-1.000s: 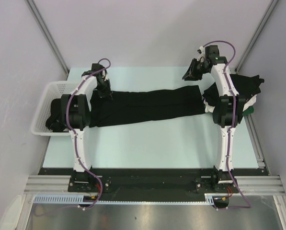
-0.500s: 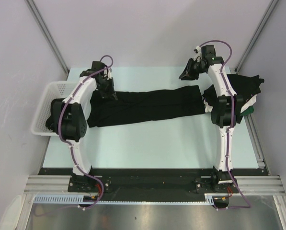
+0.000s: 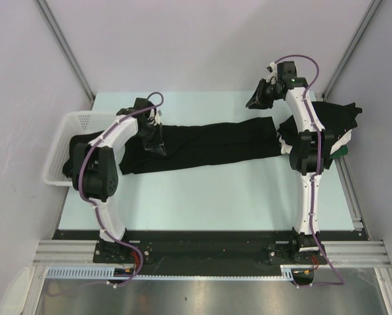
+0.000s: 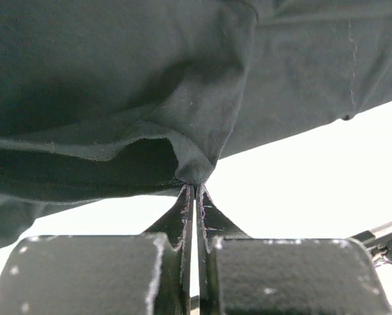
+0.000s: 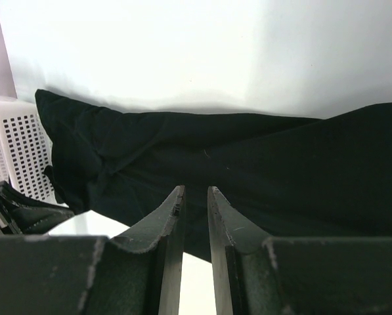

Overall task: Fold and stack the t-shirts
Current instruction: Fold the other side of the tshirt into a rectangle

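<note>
A black t-shirt (image 3: 215, 141) lies folded into a long strip across the middle of the table. My left gripper (image 3: 155, 141) hovers over the strip's left end, shut on a pinch of its cloth (image 4: 196, 172) that hangs lifted from the fingertips. My right gripper (image 3: 256, 102) hangs above the table just beyond the strip's far right corner. Its jaws stand a narrow gap apart with nothing between them, and the black t-shirt (image 5: 248, 164) lies past the tips.
A heap of more t-shirts (image 3: 337, 118), black with bits of white and green, sits at the table's right edge behind the right arm. A white mesh basket (image 3: 58, 131) with dark cloth inside stands at the left edge. Pale table (image 3: 215, 197) lies in front of the strip.
My left gripper has moved right and toward the near side, carrying the shirt's left end over the strip. The right gripper has barely shifted.
</note>
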Robot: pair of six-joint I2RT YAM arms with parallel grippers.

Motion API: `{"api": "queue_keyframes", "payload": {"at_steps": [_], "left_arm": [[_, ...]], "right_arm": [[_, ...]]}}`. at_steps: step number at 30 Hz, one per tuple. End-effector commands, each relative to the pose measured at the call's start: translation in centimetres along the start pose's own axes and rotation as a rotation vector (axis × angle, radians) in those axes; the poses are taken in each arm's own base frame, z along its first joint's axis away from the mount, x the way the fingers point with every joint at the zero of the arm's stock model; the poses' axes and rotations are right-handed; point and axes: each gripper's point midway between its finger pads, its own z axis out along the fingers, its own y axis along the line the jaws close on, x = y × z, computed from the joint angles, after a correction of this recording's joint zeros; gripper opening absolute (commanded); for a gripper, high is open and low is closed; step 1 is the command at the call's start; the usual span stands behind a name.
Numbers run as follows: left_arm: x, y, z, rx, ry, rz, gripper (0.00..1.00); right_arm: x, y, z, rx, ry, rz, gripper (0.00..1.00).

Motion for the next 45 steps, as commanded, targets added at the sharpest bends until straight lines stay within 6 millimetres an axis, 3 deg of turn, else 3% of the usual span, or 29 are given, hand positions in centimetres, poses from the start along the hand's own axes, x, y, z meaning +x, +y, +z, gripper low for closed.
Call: {"api": "queue_keyframes", "payload": {"at_steps": [1, 11, 14, 21, 25, 30, 31, 33, 35, 36, 37, 41, 42, 43, 45], "left_arm": [[0.0, -2.2, -1.6, 0.053, -0.052, 0.022, 0.00], [2.0, -4.6, -0.6, 0.086, -0.003, 0.029, 0.01], [2.8, -4.9, -0.5, 0.079, 0.008, 0.032, 0.09], [4.1, -4.8, -1.1, 0.069, 0.028, 0.032, 0.18], [3.7, -5.0, -2.4, 0.058, 0.004, 0.043, 0.21], [0.7, -5.4, -4.1, 0.024, -0.093, 0.066, 0.25], [-0.1, -5.1, -3.9, 0.000, -0.118, 0.070, 0.33], [-2.0, -3.9, -3.2, -0.066, -0.156, 0.066, 0.39], [-4.8, -3.7, -3.3, -0.074, -0.220, 0.066, 0.57], [-5.6, -2.8, -2.1, -0.109, -0.212, 0.060, 0.66], [-6.9, -2.5, -2.1, -0.122, -0.245, 0.073, 0.99], [-11.8, -0.3, -1.5, -0.219, -0.337, 0.086, 0.99], [-12.7, 0.4, -1.4, -0.244, -0.347, 0.081, 1.00], [-12.8, 2.1, 0.1, -0.278, -0.310, 0.067, 1.00], [-14.9, 3.1, -0.2, -0.300, -0.337, 0.057, 0.99]], "right_arm": [[-1.5, 1.9, -1.7, -0.048, -0.051, -0.024, 0.25], [-1.5, 1.3, -2.0, -0.047, -0.047, -0.016, 0.24], [-1.5, 1.1, -2.1, -0.045, -0.045, -0.015, 0.25], [-1.0, 0.8, -2.0, -0.044, -0.029, -0.007, 0.24], [-0.8, 0.8, -1.9, -0.046, -0.026, -0.007, 0.25], [-0.9, 0.8, -1.9, -0.050, -0.028, -0.006, 0.25], [-1.0, 0.9, -1.9, -0.053, -0.030, -0.010, 0.25], [-0.8, 1.0, -2.1, -0.054, -0.025, -0.013, 0.25], [-0.7, 0.9, -2.3, -0.051, -0.021, -0.017, 0.25], [-0.7, 0.9, -2.4, -0.048, -0.020, -0.019, 0.25], [-0.6, 0.9, -2.6, -0.047, -0.019, -0.026, 0.25], [-0.4, 0.6, -3.1, -0.041, -0.016, -0.017, 0.25], [-0.4, 0.5, -3.3, -0.041, -0.017, -0.017, 0.25], [-0.3, 0.4, -3.5, -0.038, -0.016, -0.017, 0.25], [-0.4, 0.2, -3.7, -0.035, -0.019, -0.014, 0.25]]}}
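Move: The left hand still pinches a gathered bit of the black t-shirt's top layer. The place for it, the t-shirt's near edge, lies about 4 cm back, 2 cm to this hand's right and 6 cm below. The t-shirt's far edge lies some 15 cm ahead and 4 cm left, and the white basket's middle about 33 cm left and 5 cm ahead. From the idle right hand, the near-edge place is roughly 40 cm left, 20 cm back and 14 cm down. The left hand keeps its pinch on the gathered cloth and draws it back and to the right at nearly level height, about 4 cm each way, over the t-shirt's near edge, then parts its fingers slowly and lets go. From there it rises some 5 cm and swings quickly forward about 15 cm and a few centimetres left, back over the t-shirt towards its far edge, opening wide, tilting up roughly 20 degrees and starting to sink again at the end. ##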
